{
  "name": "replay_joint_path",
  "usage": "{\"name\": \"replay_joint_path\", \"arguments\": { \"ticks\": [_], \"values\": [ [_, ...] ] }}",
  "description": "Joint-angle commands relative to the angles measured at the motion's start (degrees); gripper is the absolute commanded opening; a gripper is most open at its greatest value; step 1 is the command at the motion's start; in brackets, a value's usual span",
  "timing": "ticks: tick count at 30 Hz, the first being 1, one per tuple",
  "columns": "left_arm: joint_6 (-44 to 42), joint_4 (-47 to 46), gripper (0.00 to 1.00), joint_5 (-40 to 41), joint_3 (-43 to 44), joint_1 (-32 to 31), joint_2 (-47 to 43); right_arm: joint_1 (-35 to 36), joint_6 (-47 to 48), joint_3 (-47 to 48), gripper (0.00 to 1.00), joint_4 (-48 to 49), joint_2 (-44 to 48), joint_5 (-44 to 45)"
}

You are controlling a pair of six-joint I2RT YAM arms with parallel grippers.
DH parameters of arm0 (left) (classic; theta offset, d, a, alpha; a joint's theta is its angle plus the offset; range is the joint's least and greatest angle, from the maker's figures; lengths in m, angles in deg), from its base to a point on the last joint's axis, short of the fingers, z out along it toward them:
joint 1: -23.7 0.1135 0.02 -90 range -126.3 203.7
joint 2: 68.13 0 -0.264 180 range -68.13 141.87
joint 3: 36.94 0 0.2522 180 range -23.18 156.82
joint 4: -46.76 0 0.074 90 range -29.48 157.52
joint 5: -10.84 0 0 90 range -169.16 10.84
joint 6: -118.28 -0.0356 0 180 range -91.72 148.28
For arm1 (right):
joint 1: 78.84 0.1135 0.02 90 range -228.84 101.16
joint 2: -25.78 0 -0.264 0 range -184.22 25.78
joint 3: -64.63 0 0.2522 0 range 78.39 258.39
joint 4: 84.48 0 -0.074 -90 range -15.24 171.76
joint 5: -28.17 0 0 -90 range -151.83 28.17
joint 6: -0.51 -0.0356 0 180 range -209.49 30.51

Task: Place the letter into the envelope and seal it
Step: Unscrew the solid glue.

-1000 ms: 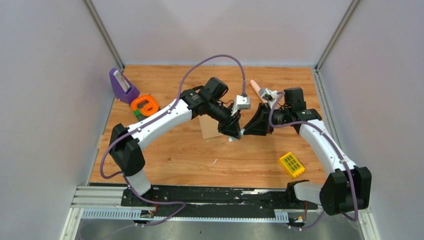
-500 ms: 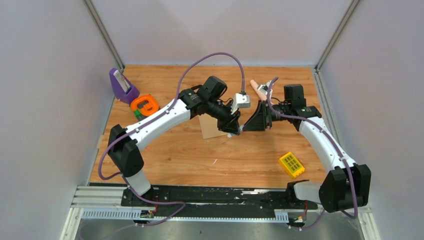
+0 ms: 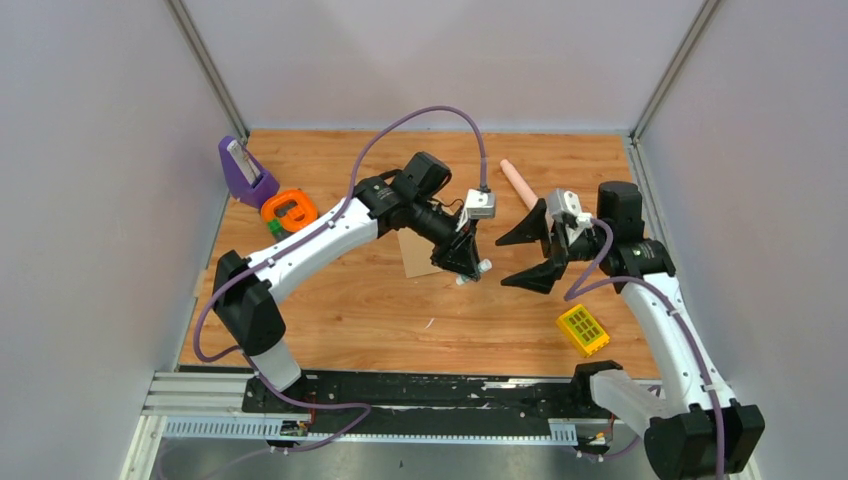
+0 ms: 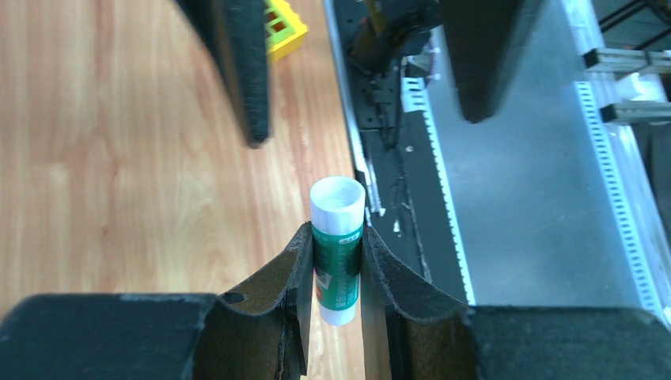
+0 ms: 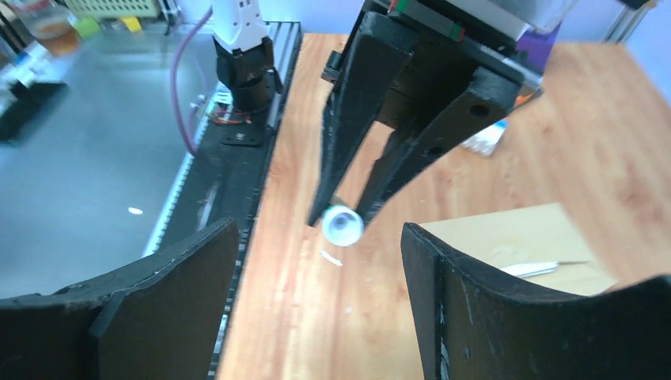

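My left gripper (image 3: 468,268) hangs over the middle of the table, shut on a green glue stick (image 4: 338,253) with white ends. In the right wrist view the left gripper (image 5: 348,207) points the glue stick (image 5: 343,225) end-on at the camera. My right gripper (image 3: 517,254) stands open and empty to the right of the stick, apart from it; the right gripper (image 5: 318,229) has wide-set jaws. The tan envelope (image 3: 418,256) lies flat, partly under the left arm. A thin pale strip shows on the envelope (image 5: 506,233). I cannot make out the letter.
A purple holder (image 3: 243,172) and an orange tape measure (image 3: 289,211) sit at the far left. A pink cylinder (image 3: 518,183) lies at the back. A yellow block (image 3: 583,330) lies near the right arm. The black rail (image 3: 400,390) runs along the near edge.
My right gripper was closed at the tip of the glue stick; it has opened and drawn back to the right. The left gripper keeps the stick in nearly the same place.
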Motion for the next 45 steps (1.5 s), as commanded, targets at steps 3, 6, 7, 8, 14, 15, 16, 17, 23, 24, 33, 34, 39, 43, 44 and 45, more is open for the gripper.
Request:
{"name": "replay_joint_path", "arguments": {
  "ticks": [3,6,7,8,14,15,16,17,23,24,33,34,39,43,44,45],
  "values": [
    [-2.02,1.47,0.01,-10.41,-1.04,0.10,-1.49,-0.85,32.98,-1.27,0.79,-7.58,-1.22,-11.75],
    [-1.67,1.11,0.01,-10.79,-1.35,0.09,-1.30,-0.01,34.34,-1.04,0.77,-8.57,-2.41,-14.36],
    [-1.65,1.13,0.01,-10.62,-1.40,0.09,-1.35,0.70,34.07,-0.81,0.76,-8.84,-2.83,-14.29],
    [-1.69,1.16,0.01,-10.46,-1.37,0.09,-1.40,1.38,33.91,-0.70,0.74,-9.25,-3.24,-14.05],
    [-1.37,0.59,0.01,-10.12,-1.57,0.09,-1.35,5.07,35.00,-1.92,0.70,-10.22,-3.19,-14.05],
    [-1.20,0.47,0.01,-10.06,-1.66,0.09,-1.32,5.59,35.05,-1.89,0.70,-10.43,-3.03,-14.05],
    [-1.07,0.29,0.01,-10.05,-1.67,0.09,-1.22,6.10,35.04,-1.70,0.69,-10.70,-2.85,-14.10],
    [-0.93,0.27,0.01,-9.99,-1.66,0.09,-1.17,6.43,35.08,-1.54,0.69,-11.18,-2.72,-14.37],
    [-0.85,0.16,0.01,-9.65,-1.52,0.09,-1.11,8.26,39.29,-0.48,0.63,-17.45,-2.61,-13.91],
    [-0.85,0.17,0.01,-9.58,-1.51,0.09,-1.11,8.40,40.06,-0.44,0.62,-18.49,-2.60,-13.54],
    [-1.25,0.55,0.00,-7.68,-0.97,0.16,-1.27,8.58,53.78,-0.47,0.52,-33.50,-0.94,-10.16],
    [-1.26,0.58,0.00,-7.62,-0.80,0.21,-1.21,8.56,55.49,-0.47,0.51,-35.26,-0.93,-9.32],
    [-1.21,0.79,0.00,-7.19,-0.32,0.14,-1.02,8.51,59.50,-0.16,0.47,-39.25,-0.52,-6.18],
    [-1.12,0.94,0.00,-7.05,-0.11,0.18,-0.89,8.51,59.78,1.01,0.47,-39.29,-0.61,-5.70],
    [-1.12,0.99,0.00,-7.05,-0.10,0.12,-0.87,8.49,59.52,1.87,0.48,-39.20,-0.85,-5.35],
    [-1.12,0.92,0.00,-7.05,-0.15,0.15,-0.91,8.54,58.84,2.80,0.49,-39.05,-1.06,-4.78]
  ]
}}
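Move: The glue stick is already pinched in the left fingers, capped end facing the right hand. From the right hand its middle lies about 4 cm left, level fore and aft, and roughly 3 cm lower. On the table far below, the envelope lies some 13 cm left and 8 cm ahead of the right hand; the yellow block is roughly 24 cm to that hand's right and 14 cm back. Down and then back towards its base the right hand travels, about 5.5 cm back and 3 cm lower in all, edging slightly left to bring its fingers round the glue's capped end; it rolls some 20 degrees, forward side rising, and swings a little counter-clockwise. Its wide-open fingers close partway without shutting. The left hand keeps its grip and carries the glue about 4 cm back in two stages, with a pause between. ##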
